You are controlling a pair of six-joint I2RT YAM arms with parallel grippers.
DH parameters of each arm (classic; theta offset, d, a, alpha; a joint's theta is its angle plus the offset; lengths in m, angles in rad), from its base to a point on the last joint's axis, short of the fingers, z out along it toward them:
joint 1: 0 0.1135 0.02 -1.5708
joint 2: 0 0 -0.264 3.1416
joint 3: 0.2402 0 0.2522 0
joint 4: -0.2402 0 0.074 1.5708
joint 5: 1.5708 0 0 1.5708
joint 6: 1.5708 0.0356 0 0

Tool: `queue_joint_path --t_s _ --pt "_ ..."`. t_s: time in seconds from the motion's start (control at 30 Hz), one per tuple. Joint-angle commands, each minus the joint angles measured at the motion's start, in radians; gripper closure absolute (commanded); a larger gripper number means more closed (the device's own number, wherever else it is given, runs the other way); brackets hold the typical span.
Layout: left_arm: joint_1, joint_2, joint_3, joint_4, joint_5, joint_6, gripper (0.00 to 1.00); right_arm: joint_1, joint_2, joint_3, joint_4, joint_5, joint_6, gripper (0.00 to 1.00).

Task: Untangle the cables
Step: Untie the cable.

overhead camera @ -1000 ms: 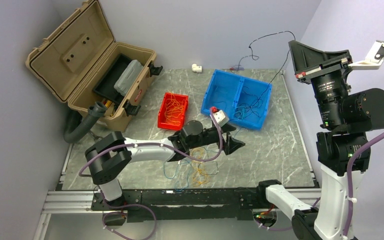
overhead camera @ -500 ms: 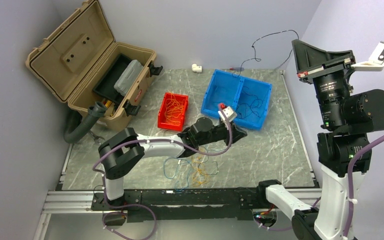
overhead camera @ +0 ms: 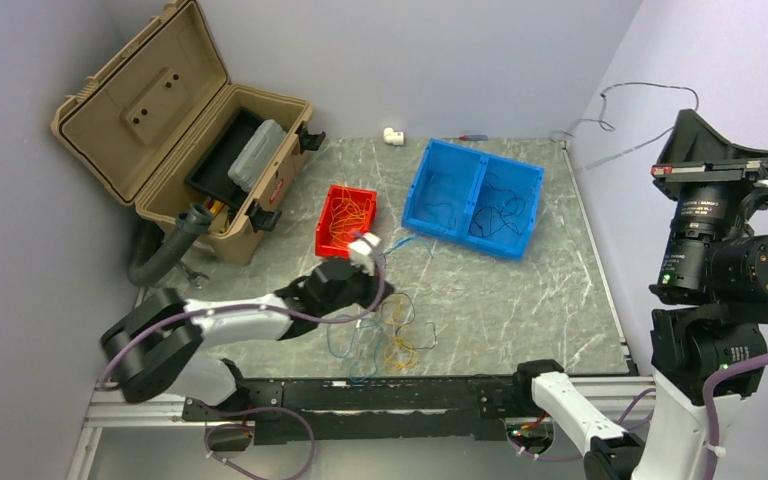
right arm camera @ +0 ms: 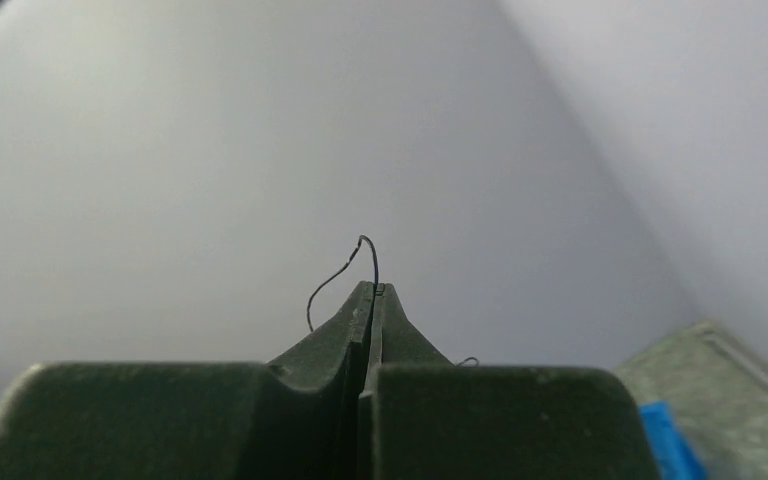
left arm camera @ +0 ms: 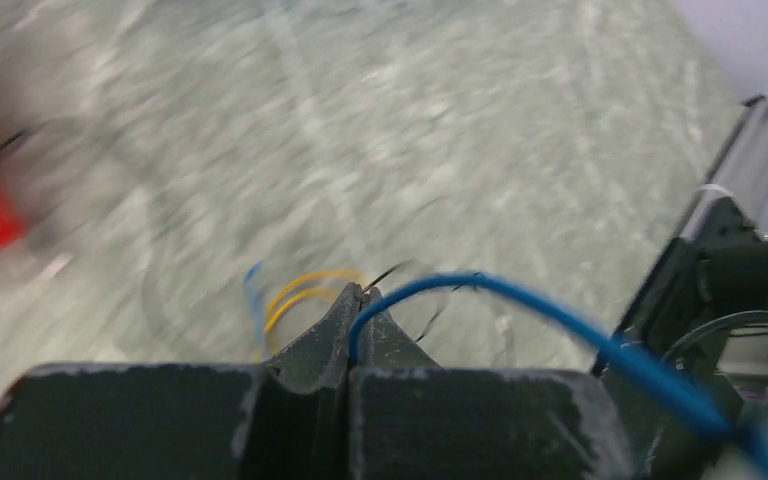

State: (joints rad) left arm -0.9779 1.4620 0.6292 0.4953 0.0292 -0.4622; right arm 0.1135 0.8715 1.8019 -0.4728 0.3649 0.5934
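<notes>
The cables (overhead camera: 385,335) lie as a loose tangle of blue, yellow-orange and dark strands near the table's front edge. My left gripper (overhead camera: 376,294) sits low just behind the tangle. In the left wrist view it (left arm camera: 361,292) is shut on a blue cable (left arm camera: 520,295) that arcs off to the right, with yellow strands (left arm camera: 300,290) beyond the tips. From above, this blue cable (overhead camera: 408,243) runs toward the blue bin. My right gripper (overhead camera: 684,118) is raised high at the right, shut (right arm camera: 371,289) on a thin black cable (right arm camera: 345,268) that loops through the air (overhead camera: 620,92).
An open tan toolbox (overhead camera: 160,110) stands at the back left. A red bin (overhead camera: 332,236) holds orange wires. A blue two-compartment bin (overhead camera: 430,160) holds dark wires. A small white part (overhead camera: 392,134) lies by the back wall. A metal rail (overhead camera: 400,392) lines the front edge.
My left gripper has shut on the blue cable and pulled back from the blue bin toward the near left. The right gripper swung right, carrying the black cable with it.
</notes>
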Motion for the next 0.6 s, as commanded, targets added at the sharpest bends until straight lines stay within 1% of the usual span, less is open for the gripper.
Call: queue_joint_path --t_s 0.0,0.07,0.17,0.3,0.4,0.47,0.57 --pt "0.093 -0.197 -0.149 -0.172 -0.022 -0.054 1.0 0.0 0.003 -0.017 -0.018 0.276 -0.168 1.0" --pt "0.113 -0.272 -0.176 -0.276 -0.053 -0.05 1.0 -0.001 0.006 -0.019 -0.013 0.328 -0.205 1.0" --pt "0.147 -0.359 -0.195 -0.399 -0.104 -0.058 1.0 0.0 0.012 -0.022 -0.014 0.361 -0.226 1.0" --pt "0.206 -0.46 -0.212 -0.549 -0.191 -0.126 1.0 0.0 0.029 -0.02 -0.04 0.414 -0.226 1.0" --pt "0.237 -0.519 -0.227 -0.622 -0.239 -0.161 1.0 0.0 0.031 -0.023 -0.041 0.48 -0.24 1.0" --pt "0.25 -0.551 -0.239 -0.63 -0.24 -0.158 1.0 -0.001 0.032 -0.033 -0.038 0.503 -0.255 1.0" --pt "0.257 -0.581 -0.248 -0.646 -0.246 -0.156 1.0 0.0 0.032 -0.048 -0.067 0.464 -0.244 1.0"
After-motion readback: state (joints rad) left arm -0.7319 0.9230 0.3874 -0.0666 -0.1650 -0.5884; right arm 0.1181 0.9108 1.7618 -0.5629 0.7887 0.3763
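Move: The blue cable is already pinched in the left hand, about 12 cm above the table. The bare patch it is drawn to is some 17 cm left of that hand. The yellow cable tangle is about 6 cm back and 2 cm right, and the red tray's middle some 22 cm ahead and 10 cm left. From the high right hand, which holds a black cable, the tangle is roughly 32 cm left, 3 cm back and 61 cm below. The blue cable is drawn quickly left, away from the yellow tangle, by the left hand's shut fingers. It travels some 17 cm, ending a little lower, while the wrist swings counter-clockwise roughly 30 degrees. The black cable stays pinched up high as the right hand shifts right and sinks, turning clockwise and tipping its fingers down towards level. ##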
